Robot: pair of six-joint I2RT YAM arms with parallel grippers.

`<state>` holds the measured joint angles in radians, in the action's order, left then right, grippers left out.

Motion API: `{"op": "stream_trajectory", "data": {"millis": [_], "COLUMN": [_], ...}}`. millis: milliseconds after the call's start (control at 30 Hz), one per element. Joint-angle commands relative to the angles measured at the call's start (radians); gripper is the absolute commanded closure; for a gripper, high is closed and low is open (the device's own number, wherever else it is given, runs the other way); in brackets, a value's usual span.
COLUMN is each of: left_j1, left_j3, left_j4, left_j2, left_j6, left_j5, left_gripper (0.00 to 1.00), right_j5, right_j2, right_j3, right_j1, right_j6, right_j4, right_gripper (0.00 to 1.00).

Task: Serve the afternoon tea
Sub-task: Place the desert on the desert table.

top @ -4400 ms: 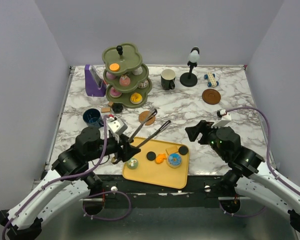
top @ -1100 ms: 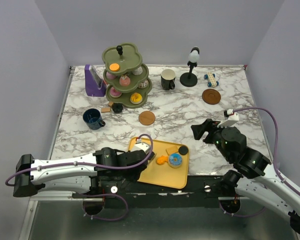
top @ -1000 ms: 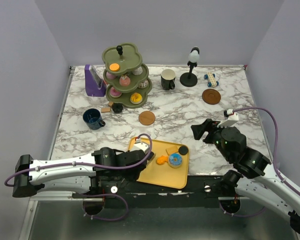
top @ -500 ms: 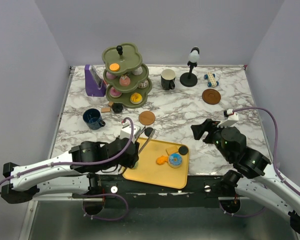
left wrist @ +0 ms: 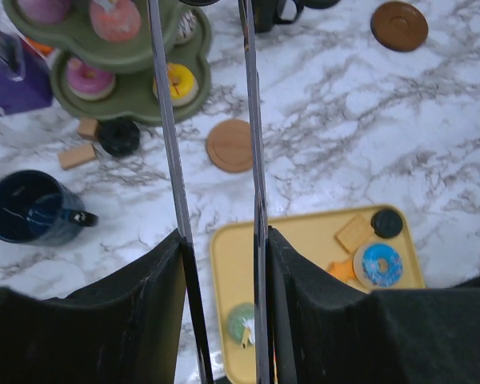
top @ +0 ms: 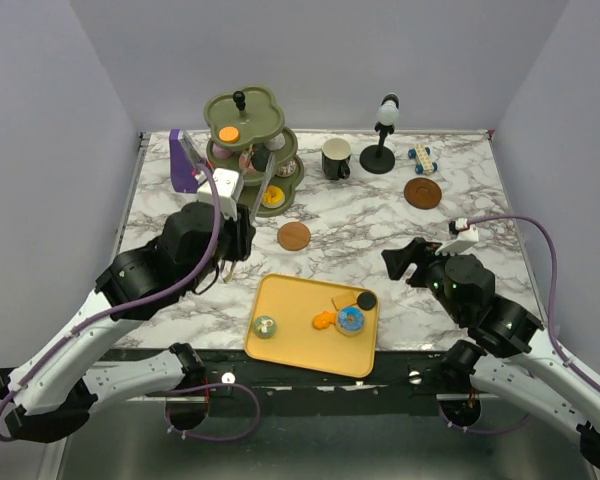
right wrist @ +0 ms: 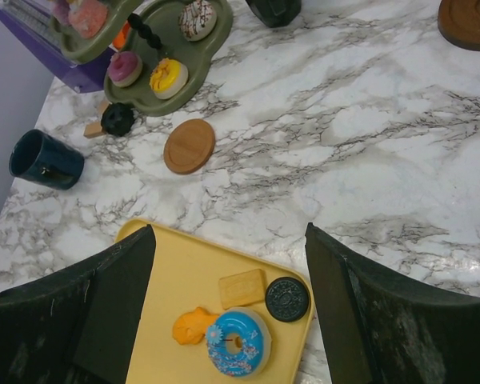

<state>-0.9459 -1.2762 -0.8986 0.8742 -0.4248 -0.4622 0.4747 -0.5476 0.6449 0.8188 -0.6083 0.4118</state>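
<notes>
My left gripper (top: 236,238) is shut on a pair of long thin tongs (left wrist: 168,144), raised over the table's left side. The tongs reach toward the olive-green three-tier stand (top: 260,110); their tips are out of the wrist view, where a dark round shape sits between them. The yellow tray (top: 290,345) carries a green cupcake (top: 266,326), a blue doughnut (top: 349,319), an orange piece, a tan biscuit and a black biscuit (top: 366,299). My right gripper (top: 400,260) hangs open right of the tray. The dark-blue mug (left wrist: 28,208) stands left; the black cream-lined mug (top: 335,158) is at the back.
Brown coasters lie mid-table (top: 294,236) and at the right (top: 422,192). A purple wedge holder (top: 183,172) stands left of the stand, a black post with a white ball (top: 383,135) at the back. A black doughnut (left wrist: 118,136) and brown biscuits lie by the stand's foot.
The left arm rose off the tray and swung back-left to the three-tier stand with the tongs. A black biscuit has left the tray's middle. The right arm stayed put.
</notes>
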Motion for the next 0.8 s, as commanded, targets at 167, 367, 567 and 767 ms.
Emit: {"op": "stream_trajectory", "data": {"millis": [167, 367, 567, 767], "left_j1": [0.256, 0.336, 0.400, 0.451], "left_j3": [-0.218, -0.321, -0.445, -0.562], "left_j4": [0.146, 0.167, 0.159, 0.127], "left_j2": [0.200, 0.354, 0.506, 0.624], "left_j6": [0.196, 0.177, 0.179, 0.191], "left_j5": [0.162, 0.249, 0.302, 0.313], "left_gripper": [0.59, 0.59, 0.60, 0.60], "right_j5": [-0.033, -0.042, -0.044, -0.046], "right_j2": [0.009, 0.017, 0.023, 0.025], "right_j3": [-0.013, -0.016, -0.017, -0.019], "right_j1": [0.001, 0.002, 0.002, 0.001], "right_j6": [0.015, 0.018, 0.017, 0.017], "right_j4": [-0.025, -0.025, -0.025, -0.025], "right_gripper": [0.17, 0.17, 0.17, 0.17]}}
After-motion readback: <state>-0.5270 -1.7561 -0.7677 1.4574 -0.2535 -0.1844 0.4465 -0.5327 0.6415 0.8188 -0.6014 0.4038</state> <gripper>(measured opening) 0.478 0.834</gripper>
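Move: The left hand holds the tongs with a dark round biscuit at the tips; the stand's top tier is about 25 cm ahead, 4 cm left and 10 cm lower. The orange biscuit on that tier lies 20 ahead, 7 left; the pink cake on the middle tier is 15 ahead, 1 left, some 18 below. The black mug is about 20 ahead, 20 right, 27 down. From the right hand, the top tier is some 23 ahead, 38 left, roughly level. The left hand, keeping its grip on the tongs, reaches about 17 cm forward towards the stand's top tier. ##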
